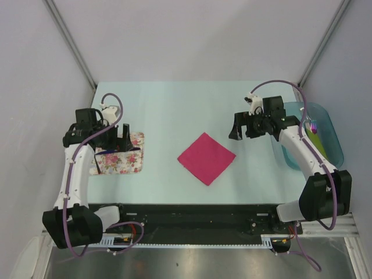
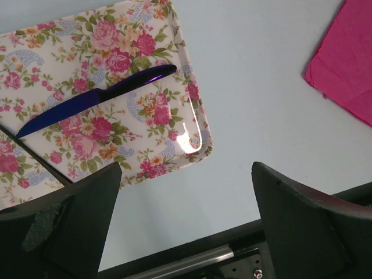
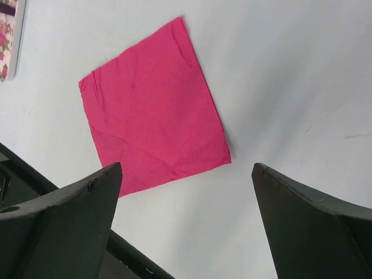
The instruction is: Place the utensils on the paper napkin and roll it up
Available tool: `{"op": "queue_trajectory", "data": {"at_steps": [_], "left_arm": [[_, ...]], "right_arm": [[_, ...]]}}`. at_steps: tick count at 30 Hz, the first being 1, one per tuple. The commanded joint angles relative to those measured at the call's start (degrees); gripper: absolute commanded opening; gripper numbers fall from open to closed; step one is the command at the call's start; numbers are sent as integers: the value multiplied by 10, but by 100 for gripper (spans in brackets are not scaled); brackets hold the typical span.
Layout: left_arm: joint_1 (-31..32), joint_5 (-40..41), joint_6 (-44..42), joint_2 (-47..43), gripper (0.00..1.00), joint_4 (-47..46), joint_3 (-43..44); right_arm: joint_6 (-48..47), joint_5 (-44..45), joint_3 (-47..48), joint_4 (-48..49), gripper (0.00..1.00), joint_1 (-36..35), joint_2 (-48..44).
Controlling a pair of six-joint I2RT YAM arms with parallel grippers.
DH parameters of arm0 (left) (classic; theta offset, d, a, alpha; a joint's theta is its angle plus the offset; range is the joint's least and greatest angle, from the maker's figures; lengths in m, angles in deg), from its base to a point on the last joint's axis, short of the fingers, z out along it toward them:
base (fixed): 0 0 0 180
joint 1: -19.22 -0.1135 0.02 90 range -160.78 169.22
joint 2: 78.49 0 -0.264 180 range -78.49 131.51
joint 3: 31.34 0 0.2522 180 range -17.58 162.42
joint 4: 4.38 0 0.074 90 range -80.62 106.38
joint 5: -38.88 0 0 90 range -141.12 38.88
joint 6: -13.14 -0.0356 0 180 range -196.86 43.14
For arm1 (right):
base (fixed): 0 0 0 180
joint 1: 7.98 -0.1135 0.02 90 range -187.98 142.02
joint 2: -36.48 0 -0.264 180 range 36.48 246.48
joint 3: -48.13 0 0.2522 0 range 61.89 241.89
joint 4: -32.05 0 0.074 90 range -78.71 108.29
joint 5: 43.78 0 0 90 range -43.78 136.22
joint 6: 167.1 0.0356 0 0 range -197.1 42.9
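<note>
The magenta paper napkin (image 1: 206,157) lies flat as a diamond at the table's middle; it also shows in the right wrist view (image 3: 152,107) and at the left wrist view's edge (image 2: 347,61). A dark blue knife (image 2: 96,99) lies on a floral tray (image 2: 174,125); another dark piece crosses the tray's lower left corner (image 2: 35,156). My left gripper (image 1: 119,138) hovers over the tray, open and empty. My right gripper (image 1: 244,129) hovers to the right of the napkin, open and empty. The black fork is not clearly visible.
The floral tray (image 1: 135,165) sits at the left of the table. A clear blue bin (image 1: 332,138) at the right edge holds a shiny purple fork and a yellow-green strip (image 1: 319,145). The black rail (image 1: 197,215) runs along the near edge.
</note>
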Motion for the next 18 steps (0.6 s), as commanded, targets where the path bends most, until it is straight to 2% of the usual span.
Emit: {"op": "queue_trajectory", "data": {"at_steps": [1,11,14,16,17,18], "left_arm": [[2,33,-36,11,100,21,22],[2,26,-133,99,100,58,135],[2,39,-163,123,100,30,146],[2,6,-238,132,99,17,139],[2,-42,-288,140,100,35,134],[2,-46,-359,145,100,44,127]], "right_arm": [[-28,-21,-18,-8,100,-1,-29],[-59,-88,-26,-16,100,-2,-26],[-87,-109,-20,-23,100,-8,-19],[-98,-115,-15,-34,100,-12,-5],[-102,-118,-11,-38,100,-12,2],[-103,-123,-5,-45,100,-13,7]]}}
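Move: The knife on the floral tray lies about 8 cm ahead of my open left hand, 9 cm to its left and 16 cm below. At that depth the tray's middle is 6 cm ahead and 9 cm left, the fork 4 cm ahead and 18 cm left, the napkin 4 cm ahead and 30 cm right. From my open right hand the napkin's middle lies some 11 cm left, 2 cm back and 15 cm down. I swing my left hand some 5 cm forward and a little left over the tray towards the knife, staying high above it, while I turn it about 10 degrees clockwise and lift its left side as much. My right hand eases back about 3 cm and a bit left, towards the napkin, turning some 10 degrees counter-clockwise. Both grippers stay wide open and touch nothing. ##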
